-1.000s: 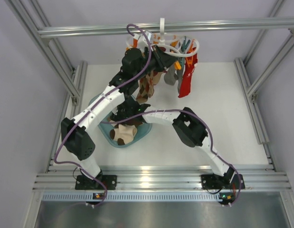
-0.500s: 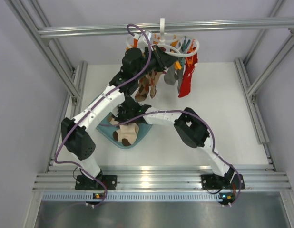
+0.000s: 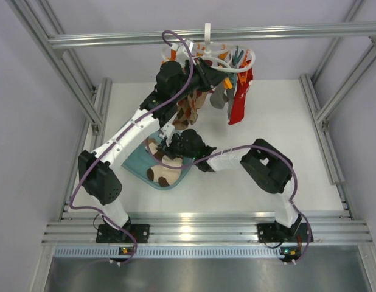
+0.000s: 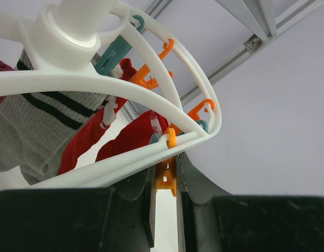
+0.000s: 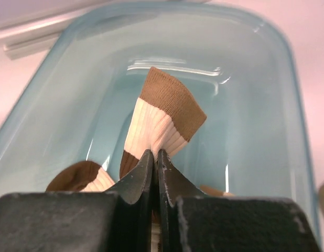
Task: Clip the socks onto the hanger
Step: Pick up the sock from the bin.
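Note:
The white ring hanger (image 3: 241,59) hangs by its hook from the rear frame bar. My left gripper (image 3: 204,68) is raised under its rim (image 4: 125,92) and is shut on an orange clip peg (image 4: 167,177). Cream-and-tan socks (image 3: 162,175) lie in a teal tub (image 3: 183,176) on the table. My right gripper (image 3: 168,152) reaches into the tub (image 5: 256,105) from the right. It is shut (image 5: 154,155) on the ribbed cream part of one sock (image 5: 159,118), just below its tan cuff. Another sock (image 5: 78,176) lies at the left of it.
A red sock (image 3: 239,104), a grey striped sock (image 3: 219,97) and a brown patterned sock (image 3: 187,112) hang from the hanger's pegs. Aluminium frame bars (image 3: 236,33) run across the back and along both sides. The left arm crosses above the tub's far edge.
My right gripper has shut on a sock in the tub, and its arm's elbow has swung to the right. The left gripper has stayed on the peg.

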{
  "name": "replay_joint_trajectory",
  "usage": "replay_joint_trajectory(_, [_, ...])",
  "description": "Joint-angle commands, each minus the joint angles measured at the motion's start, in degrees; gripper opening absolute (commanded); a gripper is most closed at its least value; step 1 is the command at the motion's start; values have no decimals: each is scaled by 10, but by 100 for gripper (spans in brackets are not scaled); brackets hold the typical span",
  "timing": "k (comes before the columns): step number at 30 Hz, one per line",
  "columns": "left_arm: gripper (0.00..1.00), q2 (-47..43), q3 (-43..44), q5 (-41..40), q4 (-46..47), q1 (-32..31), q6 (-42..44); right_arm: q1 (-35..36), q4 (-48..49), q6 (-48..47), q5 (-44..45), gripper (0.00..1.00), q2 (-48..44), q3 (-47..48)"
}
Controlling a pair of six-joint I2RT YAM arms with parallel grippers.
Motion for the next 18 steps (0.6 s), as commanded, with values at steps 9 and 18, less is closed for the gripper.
replay_joint_trajectory(9, [0, 29, 16, -7, 32, 13, -30, -17, 252, 93, 94, 0, -144, -110])
replay_joint_trajectory(18, [0, 30, 22, -9, 38, 13, -23, -27, 277, 89, 113, 0, -187, -172])
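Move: The right hand already holds the sock just above the bin; the orange clip it is bound for lies about 9 cm ahead, 22 cm right and 31 cm up. The other sock in the bin is some 7 cm back, straight below otherwise, 8 cm down; the hanging argyle sock is about 5 cm ahead, 9 cm right and 18 cm up. The left hand has the clip right between its fingers. Right hand raises the pinched sock 13 cm towards the clip, also 6 cm right, fingers tipping up 25 degrees. ##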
